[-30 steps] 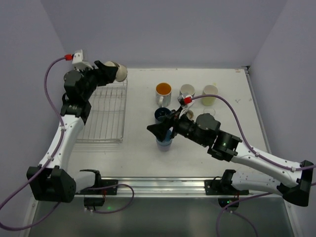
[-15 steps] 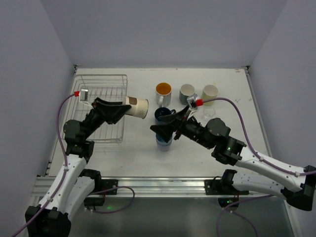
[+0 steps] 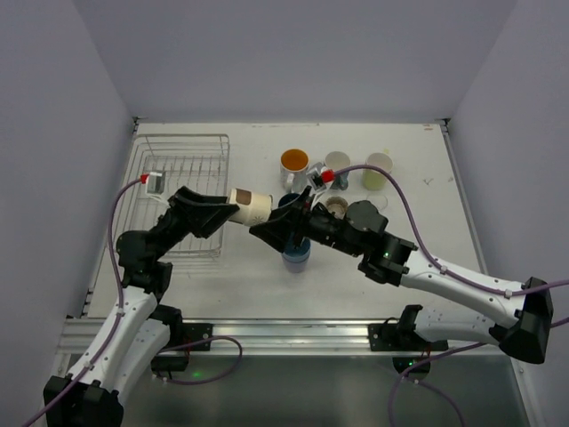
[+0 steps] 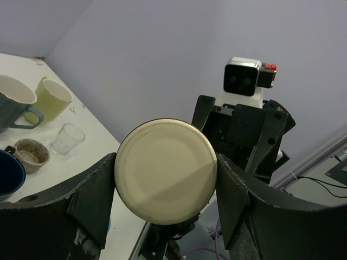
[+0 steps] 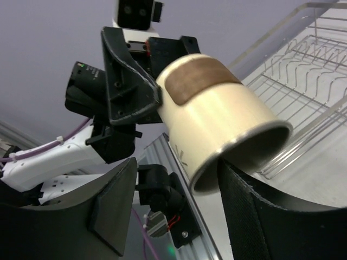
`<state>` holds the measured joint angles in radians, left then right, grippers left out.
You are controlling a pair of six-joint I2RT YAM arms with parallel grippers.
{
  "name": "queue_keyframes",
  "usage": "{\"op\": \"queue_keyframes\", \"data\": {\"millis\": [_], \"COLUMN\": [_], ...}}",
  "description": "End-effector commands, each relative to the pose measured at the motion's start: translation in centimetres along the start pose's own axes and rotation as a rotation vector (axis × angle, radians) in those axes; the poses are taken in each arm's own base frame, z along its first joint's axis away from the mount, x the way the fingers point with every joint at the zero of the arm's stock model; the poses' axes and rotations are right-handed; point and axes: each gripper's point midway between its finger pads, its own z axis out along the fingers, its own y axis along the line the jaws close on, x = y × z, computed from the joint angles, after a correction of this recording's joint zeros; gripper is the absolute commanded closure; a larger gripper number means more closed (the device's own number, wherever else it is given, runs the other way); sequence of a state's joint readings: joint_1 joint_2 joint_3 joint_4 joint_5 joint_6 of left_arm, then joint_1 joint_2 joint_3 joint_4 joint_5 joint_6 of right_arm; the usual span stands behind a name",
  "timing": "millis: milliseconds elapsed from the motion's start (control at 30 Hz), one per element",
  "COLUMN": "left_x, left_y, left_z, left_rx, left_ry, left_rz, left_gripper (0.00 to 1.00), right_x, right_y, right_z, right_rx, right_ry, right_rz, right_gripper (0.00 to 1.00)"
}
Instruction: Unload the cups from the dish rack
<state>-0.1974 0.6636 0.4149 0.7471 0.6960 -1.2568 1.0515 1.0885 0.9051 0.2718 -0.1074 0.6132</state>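
Observation:
My left gripper (image 3: 229, 208) is shut on the beige cup (image 3: 252, 205), holding it on its side in the air just right of the dish rack (image 3: 182, 138). The left wrist view shows the cup's base (image 4: 165, 170) clamped between both fingers. The cup's mouth points at my right gripper (image 3: 264, 225), which is open. In the right wrist view one finger sits at the beige cup's (image 5: 217, 116) rim and the other stands clear of its wall. No cups show in the wire rack (image 5: 306, 70).
Standing on the table are an orange-inside cup (image 3: 294, 161), a grey cup (image 3: 337, 162), a yellow-green cup (image 3: 379, 168), a navy mug (image 3: 290, 202), a light blue cup (image 3: 296, 254) and a small speckled cup (image 3: 338, 206). A clear glass (image 4: 68, 138) stands near them.
The left arm carried the beige cup from the rack's far corner down and right over the table. The right gripper swung left to the cup's mouth and its jaws narrowed.

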Motion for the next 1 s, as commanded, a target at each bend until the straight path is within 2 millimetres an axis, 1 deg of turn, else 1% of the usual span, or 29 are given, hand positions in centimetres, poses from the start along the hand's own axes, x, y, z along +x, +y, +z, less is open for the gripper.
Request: {"op": "queue_keyframes", "data": {"millis": [0, 67, 100, 133, 167, 233, 267, 300, 333, 367, 400, 433, 467, 500, 533, 567, 600, 633, 667, 700, 733, 767, 800, 833, 867, 900, 933, 967], "left_x": [0.5, 0.8, 0.9, 1.1, 1.3, 1.8, 2.1, 2.2, 1.9, 2.4, 2.3, 1.3, 1.7, 0.4, 0.0, 0.2, -0.6, -0.7, 0.1, -0.4, -0.4, 0.2, 0.0, 0.0, 0.4, 0.6, 0.8, 1.0], "left_y": [-1.4, -1.4, -1.4, -1.2, -1.0, -0.8, 0.0, 0.3, -0.1, 1.1, 1.3, 0.6, 2.1, 1.5, 1.6, 2.8, 2.5, 3.1, 4.5, 5.3, 6.2, 7.5, 8.8, 9.1, 9.8, 10.4, 10.7, 10.7], "left_z": [0.0, -0.1, -0.2, -0.3, -0.4, -0.6, -0.6, -0.7, -0.5, -0.6, -0.6, -0.3, -0.6, -0.3, -0.4, -0.9, -0.9, -1.3, -2.3, -2.9, -3.6, -4.9, -5.9, -6.6, -7.4, -8.2, -8.6, -8.6], "left_rx": [0.058, 0.064, 0.063, 0.059, 0.055, 0.046, 0.014, 0.0, -0.003, -0.059, -0.081, -0.087, -0.159, -0.185, -0.214, -0.269, -0.294, -0.321, -0.394, -0.453, -0.499, -0.564, -0.638, -0.658, -0.693, -0.722, -0.73, -0.724], "left_ry": [0.016, 0.021, 0.021, 0.024, 0.03, 0.048, 0.062, 0.071, 0.073, 0.1, 0.109, 0.095, 0.129, 0.103, 0.104, 0.133, 0.119, 0.138, 0.182, 0.171, 0.182, 0.222, 0.216, 0.221, 0.235, 0.229, 0.225, 0.219], "left_rz": [-0.003, -0.002, -0.002, -0.008, -0.013, -0.013, -0.009, -0.002, 0.022, 0.041, 0.062, 0.114, 0.151, 0.205, 0.245, 0.289, 0.33, 0.4, 0.391, 0.421, 0.447, 0.476, 0.494, 0.535, 0.537, 0.545, 0.542, 0.545], "left_gripper": [0.77, 0.75, 0.64, 0.57, 0.41, 0.24, 0.1, 0.04, 0.0, 0.0, 0.0, 0.0, 0.0, 0.0, 0.0, 0.0, 0.0, 0.0, 0.0, 0.0, 0.0, 0.0, 0.0, 0.0, 0.0, 0.0, 0.0, 0.0], "right_x": [-4.1, -4.0, -4.1, -3.9, -4.1, -3.6, -4.0, -3.8, -3.1, -3.4, -3.1, -1.8, -1.5, -1.5, -0.1, 0.4, 0.3, 1.8, 2.3, 3.7, 4.1, 4.7, 5.8, 6.8, 7.7, 8.7, 9.8, 10.3], "right_y": [3.5, 3.4, 3.3, 3.2, 2.8, 1.9, 1.8, 1.0, 0.2, 0.4, 0.0, -1.6, -2.2, -2.4, -4.2, -5.0, -5.4, -7.3, -8.2, -9.6, -10.8, -11.4, -12.2, -13.4, -13.7, -14.6, -15.8, -16.7], "right_z": [0.7, 1.2, 1.4, 1.5, 1.6, 1.4, 0.9, 0.6, 0.2, -0.6, -1.2, -1.8, -2.5, -3.6, -4.7, -5.6, -6.7, -8.4, -9.4, -11.3, -12.3, -13.0, -13.8, -14.7, -15.0, -15.4, -15.9, -16.3], "right_rx": [-0.121, -0.121, -0.119, -0.117, -0.102, -0.061, -0.049, -0.011, 0.027, 0.034, 0.055, 0.125, 0.157, 0.177, 0.266, 0.314, 0.35, 0.449, 0.501, 0.584, 0.638, 0.665, 0.687, 0.729, 0.729, 0.755, 0.802, 0.847], "right_ry": [-0.105, -0.11, -0.117, -0.121, -0.13, -0.131, -0.141, -0.145, -0.118, -0.124, -0.111, -0.072, -0.057, -0.051, 0.011, 0.041, 0.053, 0.127, 0.162, 0.241, 0.268, 0.301, 0.348, 0.404, 0.45, 0.491, 0.552, 0.578], "right_rz": [-0.002, 0.009, 0.019, 0.024, 0.032, 0.042, 0.04, 0.039, 0.035, 0.018, 0.014, 0.014, -0.001, -0.009, -0.023, -0.041, -0.053, -0.067, -0.075, -0.085, -0.09, -0.094, -0.09, -0.079, -0.069, -0.066, -0.067, -0.078], "right_gripper": [0.39, 0.46, 0.57, 0.63, 0.76, 0.93, 1.0, 1.0, 1.0, 1.0, 1.0, 1.0, 1.0, 1.0, 1.0, 1.0, 1.0, 1.0, 1.0, 1.0, 1.0, 1.0, 1.0, 1.0, 1.0, 1.0, 1.0, 1.0]}}
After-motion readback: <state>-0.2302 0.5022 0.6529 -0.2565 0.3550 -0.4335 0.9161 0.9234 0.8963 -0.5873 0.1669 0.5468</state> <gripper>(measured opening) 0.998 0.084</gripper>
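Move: The cream cup, lying sideways in the left hand, has its middle some 3 cm to that hand's right, about level in height. For the still-open right hand, the cup's middle is about 4 cm left, 1 cm ahead and 2 cm up. On the table some 24 cm below the right hand stand the blue-and-lavender cup stack, 4 cm ahead and 8 cm right; the dark blue mug, 16 ahead and 8 right; and the small speckled cup, 17 ahead and 19 right. The cream cup changes hands: the right fingers pinch its rim wall, then the left fingers open and release the base end. The right hand then carries it about 14 cm right and 15 cm down past the cup stack, its fingers tipping downward some 40 degrees and swinging clockwise. The emptied left hand draws away, down about 8 cm and left 5, also tipping its fingers down and turning counter-clockwise. ##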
